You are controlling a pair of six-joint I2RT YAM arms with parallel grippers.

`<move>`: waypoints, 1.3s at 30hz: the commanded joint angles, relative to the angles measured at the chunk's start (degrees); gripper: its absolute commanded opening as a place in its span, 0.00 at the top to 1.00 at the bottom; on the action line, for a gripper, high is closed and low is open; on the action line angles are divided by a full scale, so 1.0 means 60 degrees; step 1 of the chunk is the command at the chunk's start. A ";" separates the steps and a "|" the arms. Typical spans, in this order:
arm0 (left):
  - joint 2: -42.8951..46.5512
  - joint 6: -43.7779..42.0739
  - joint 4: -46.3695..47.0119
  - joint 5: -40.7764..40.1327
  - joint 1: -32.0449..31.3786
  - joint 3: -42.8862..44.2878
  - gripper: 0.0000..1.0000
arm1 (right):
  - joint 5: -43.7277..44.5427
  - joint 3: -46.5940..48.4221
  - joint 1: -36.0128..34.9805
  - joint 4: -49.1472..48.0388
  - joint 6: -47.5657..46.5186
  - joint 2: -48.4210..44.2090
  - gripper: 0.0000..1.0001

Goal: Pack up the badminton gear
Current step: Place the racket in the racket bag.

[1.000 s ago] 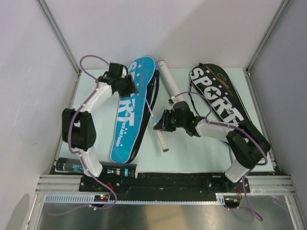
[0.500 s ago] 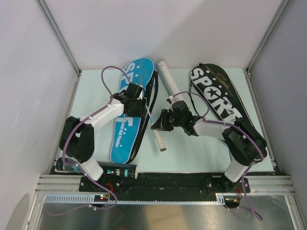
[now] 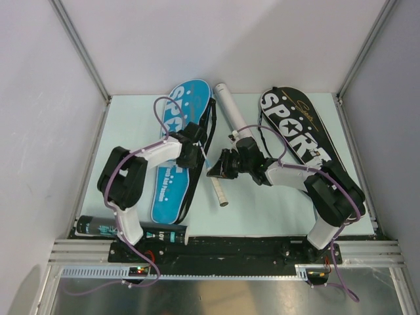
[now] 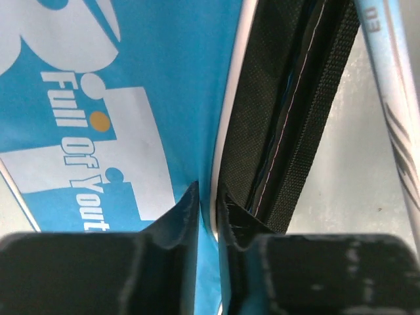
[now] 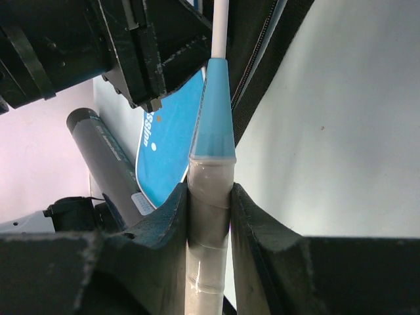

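Observation:
The blue "SPORT" cover (image 3: 172, 172) lies left of centre, with its black zip side (image 4: 289, 98) gaping open. My left gripper (image 3: 194, 148) is at that cover's right edge, jaws pinched on the blue top flap (image 4: 209, 197). A racket lies with its shaft (image 4: 394, 125) running into this cover and its white-wrapped handle (image 3: 220, 191) sticking out toward the front. My right gripper (image 3: 220, 168) is shut on the handle (image 5: 210, 197), just below its light-blue cone (image 5: 215, 111). The racket's head is hidden inside the cover.
A black "SPORT" cover (image 3: 298, 125) lies at the right, partly under the right arm. A white shuttle tube (image 3: 230, 108) rests between the two covers at the back. A dark tube (image 3: 98, 228) lies at the front left, by the left arm's base.
My left gripper came down from the head end of the blue cover to the middle of its right edge, and its jaws closed on the flap. The right gripper kept its hold.

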State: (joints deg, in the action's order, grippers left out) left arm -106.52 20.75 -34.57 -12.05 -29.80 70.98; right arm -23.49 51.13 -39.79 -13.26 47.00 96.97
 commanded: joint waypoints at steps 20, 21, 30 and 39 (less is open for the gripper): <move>0.3653 0.3669 0.2746 0.4933 -0.0143 -0.1422 1.00 | 0.0514 0.0457 0.0306 -0.1016 0.0053 -0.0130 1.00; 0.3686 0.3723 0.2862 0.4987 -0.0152 -0.1506 1.00 | 0.0632 0.0457 0.0224 -0.1007 -0.0001 -0.0060 1.00; 0.4018 0.3916 0.3367 0.5436 -0.0125 -0.2087 1.00 | 0.2469 0.0453 -0.0567 -0.1269 -0.0623 0.0937 0.96; 0.4605 0.3877 0.3563 0.6042 0.0456 -0.2882 1.00 | 0.2227 0.0450 -0.0364 -0.1860 -0.0662 0.1489 0.92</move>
State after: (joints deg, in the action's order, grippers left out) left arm -83.33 41.71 -14.57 11.73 -26.87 55.16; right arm -15.88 51.13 -43.64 -15.92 43.31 104.95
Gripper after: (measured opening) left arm 0.017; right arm 0.296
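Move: The right edge of the blue racket bag's flap lies between the left fingertips, about 1 cm below the hand point. From that hand the handle of the racket is some 10 cm right, 12 cm back and 4 cm higher. The right hand already grips the handle; the bag's open black side lies about 6 cm to its left, 5 cm back and 7 cm below, with the white tube 29 cm ahead and 10 cm right. The left fingers shut on the blue flap's edge and pinch it, then the hand lifts about 10 cm while carrying it some 6 cm right towards the racket handle, rolling about 40 degrees so its fingertips swing to the right. The right hand keeps its grip on the handle, almost in place at first with a small shift forward and back, and then lowers it about 6 cm into the open black side while the left keeps the flap raised. ##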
